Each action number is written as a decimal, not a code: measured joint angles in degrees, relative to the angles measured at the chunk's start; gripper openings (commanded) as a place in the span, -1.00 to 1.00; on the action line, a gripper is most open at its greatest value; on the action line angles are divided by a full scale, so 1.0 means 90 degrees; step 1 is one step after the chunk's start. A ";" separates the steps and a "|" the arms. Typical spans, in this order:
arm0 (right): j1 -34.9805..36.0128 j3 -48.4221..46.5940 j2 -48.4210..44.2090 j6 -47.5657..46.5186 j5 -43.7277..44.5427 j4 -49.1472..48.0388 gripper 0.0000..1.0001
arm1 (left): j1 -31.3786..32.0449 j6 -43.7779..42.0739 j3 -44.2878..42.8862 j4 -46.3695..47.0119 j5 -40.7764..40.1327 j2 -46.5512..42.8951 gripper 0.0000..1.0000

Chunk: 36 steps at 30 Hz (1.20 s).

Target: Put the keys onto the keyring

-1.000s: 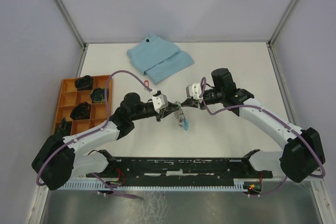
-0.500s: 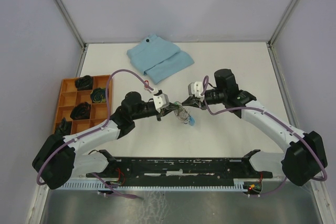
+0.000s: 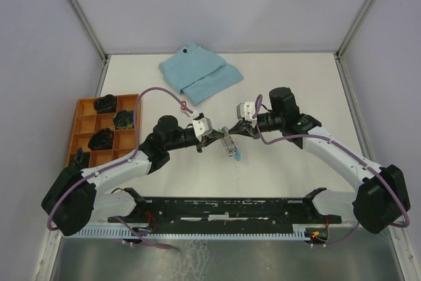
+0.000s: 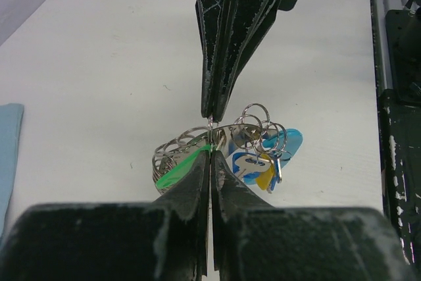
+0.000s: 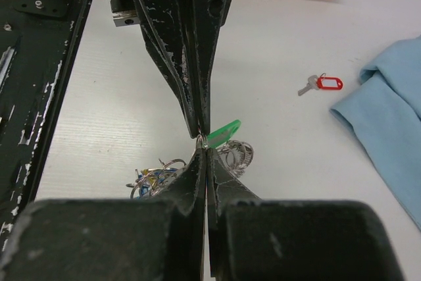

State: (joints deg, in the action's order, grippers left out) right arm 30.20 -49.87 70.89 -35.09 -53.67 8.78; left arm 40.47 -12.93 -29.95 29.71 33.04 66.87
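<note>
My two grippers meet tip to tip above the table's middle. The left gripper (image 3: 218,137) (image 4: 210,153) is shut on a thin wire ring where the green-tagged key (image 4: 176,171) (image 5: 222,132) hangs. My right gripper (image 3: 231,129) (image 5: 204,151) is shut on the keyring (image 4: 258,137) at the same spot. Its chain of rings, blue tags and a yellow tag dangles below (image 3: 231,150). A red-tagged key (image 5: 321,84) lies alone on the table near the cloth.
A folded light-blue cloth (image 3: 199,74) (image 5: 395,110) lies at the back of the table. An orange compartment tray (image 3: 84,125) with dark items stands at the left edge. A black rail (image 3: 230,210) runs along the near edge.
The left gripper has closed onto the ring at the right gripper's tips. The hanging bundle swung right, then back under the grippers. The right arm shifted slightly right.
</note>
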 measured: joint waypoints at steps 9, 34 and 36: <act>-0.0029 -0.0750 0.0304 -0.0862 -0.0318 0.1542 -0.64 | 0.0002 -0.0015 -0.0197 -0.0209 0.0160 0.0121 -0.95; 0.0221 -0.0913 0.0403 -0.0250 0.0457 0.1987 -0.53 | 0.0007 -0.0017 -0.0491 -0.0481 0.0512 0.0228 -0.95; 0.0253 -0.0913 0.0403 -0.0170 0.0517 0.1984 -0.52 | 0.0015 -0.0017 -0.0491 -0.0481 0.0517 0.0228 -0.95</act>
State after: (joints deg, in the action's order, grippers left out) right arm 32.47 -58.08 74.52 -36.62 -49.01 26.63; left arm 40.60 -13.08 -34.37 25.39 37.69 68.93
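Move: The keyring hangs between the two nearly touching fingertips, each hand still pinching at its upper edge, with its middle some 5 cm below both hands and 1 or 2 cm back; it is about 2 cm right of the left hand and about level sideways with the right. The green key sits 2 cm ahead of the left fingertips and 2 cm below. The red key lies on the table about 18 cm ahead of the left hand, 14 cm to its left and 14 cm down. The keyring's upper edge is let go by the right fingers, which open to about a quarter while that hand draws back some 1.5 cm, then sinks about as far, its fingertips tipping roughly 10 degrees farther down towards the keyring. The left hand eases about 1 cm to the right with its fingers shut, but its pinch on the keyring ends too. ##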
